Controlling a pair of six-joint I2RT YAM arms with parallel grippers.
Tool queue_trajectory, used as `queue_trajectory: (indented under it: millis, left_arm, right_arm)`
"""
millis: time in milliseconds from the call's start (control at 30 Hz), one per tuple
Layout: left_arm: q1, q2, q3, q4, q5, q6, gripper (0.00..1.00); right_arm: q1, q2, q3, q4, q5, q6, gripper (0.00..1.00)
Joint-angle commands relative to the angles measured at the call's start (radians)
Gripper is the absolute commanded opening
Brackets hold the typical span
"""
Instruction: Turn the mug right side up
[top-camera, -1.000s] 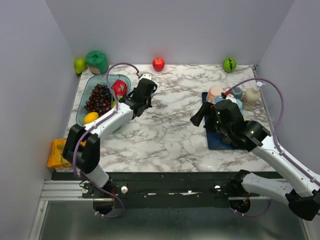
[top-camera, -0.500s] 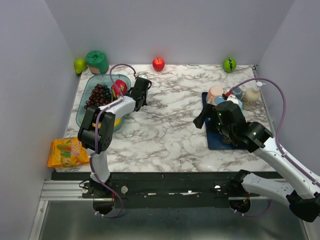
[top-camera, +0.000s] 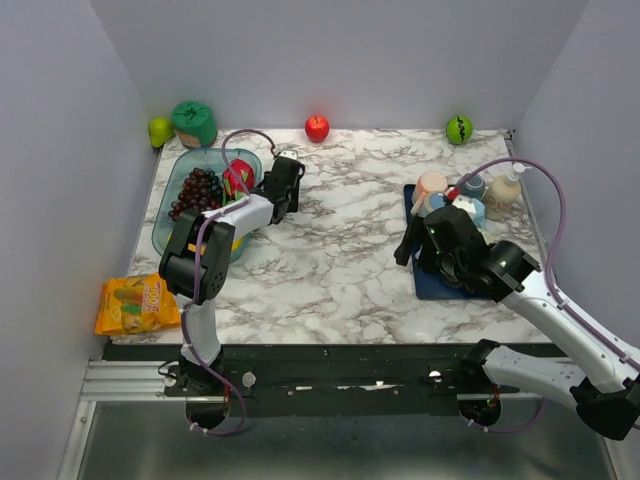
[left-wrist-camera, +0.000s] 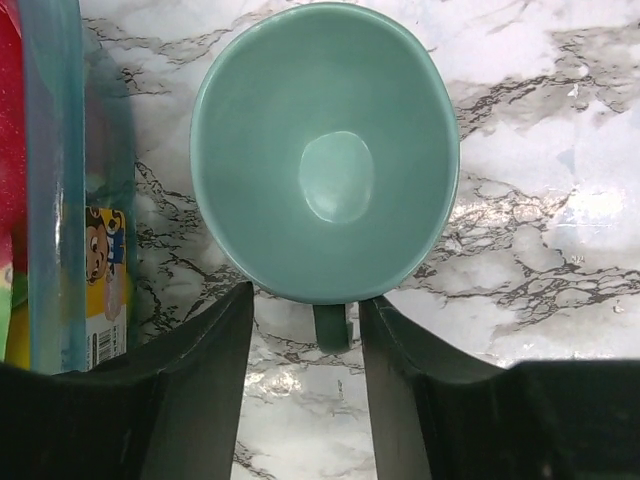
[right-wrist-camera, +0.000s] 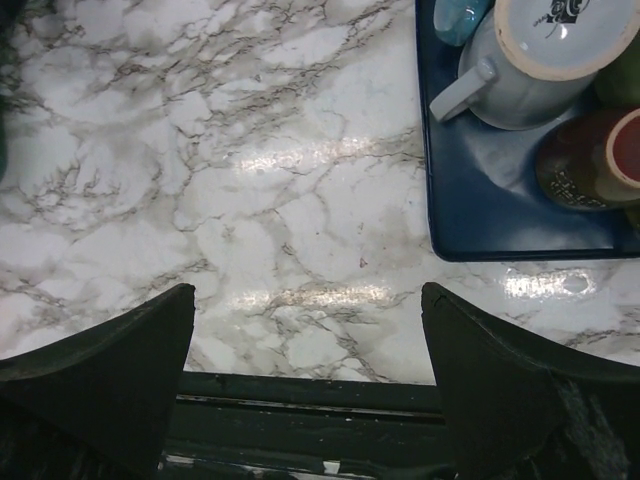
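The teal mug (left-wrist-camera: 325, 150) stands right side up on the marble table, its mouth facing the left wrist camera. Its handle (left-wrist-camera: 330, 325) points to the front between my left gripper's fingers, with a gap on each side. My left gripper (left-wrist-camera: 305, 297) is open around the handle without touching it. In the top view the left gripper (top-camera: 281, 192) hangs over the mug beside the bin and hides it. My right gripper (right-wrist-camera: 307, 292) is open and empty above bare marble near the table's front edge, left of the blue tray (right-wrist-camera: 490, 210).
A clear teal bin (top-camera: 170, 215) with grapes (top-camera: 196, 196) and other fruit sits just left of the mug. The blue tray (top-camera: 430, 280) holds several mugs, including a white one (right-wrist-camera: 530, 60). A red apple (top-camera: 317, 127) sits at the back, a snack bag (top-camera: 138, 303) front left.
My left gripper's jaws have parted from the mug's handle, leaving the mug standing upright. The left arm came down beside the bin. The right arm shifted slightly.
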Motion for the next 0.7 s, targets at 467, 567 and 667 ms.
queue_trajectory:
  millis: [467,567,667]
  left_arm:
    - [-0.017,-0.381,-0.112,-0.029,0.163,-0.073,0.75]
    - [-0.017,-0.459,-0.126,-0.068,0.210,-0.093,0.80]
    - [-0.017,-0.545,-0.152,-0.092,0.282,-0.116,0.84]
  right_arm:
    - [-0.034,0.092,-0.017,-0.139,0.157,0.091,1.00]
    - [-0.044,0.150,-0.017,-0.147,0.205,0.163,0.99]
    - [-0.052,0.236,-0.003,-0.144,0.225,0.270,0.97]
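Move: The green mug already stands upright, its handle between the left hand's half-open fingers and its middle about 5 cm ahead, nearly level in height. From this hand the fruit basket's middle lies some 17 cm to the left, level with it, the dragon fruit in it about 11 cm left and 5 cm ahead, and the apple roughly 18 cm ahead, 5 cm right. From the right hand the mug lies about 28 cm ahead, 25 cm left and 15 cm below. Left hand opens wider, rising about 15 cm, backing off the mug's handle; right hand sinks rightward 5 cm. ##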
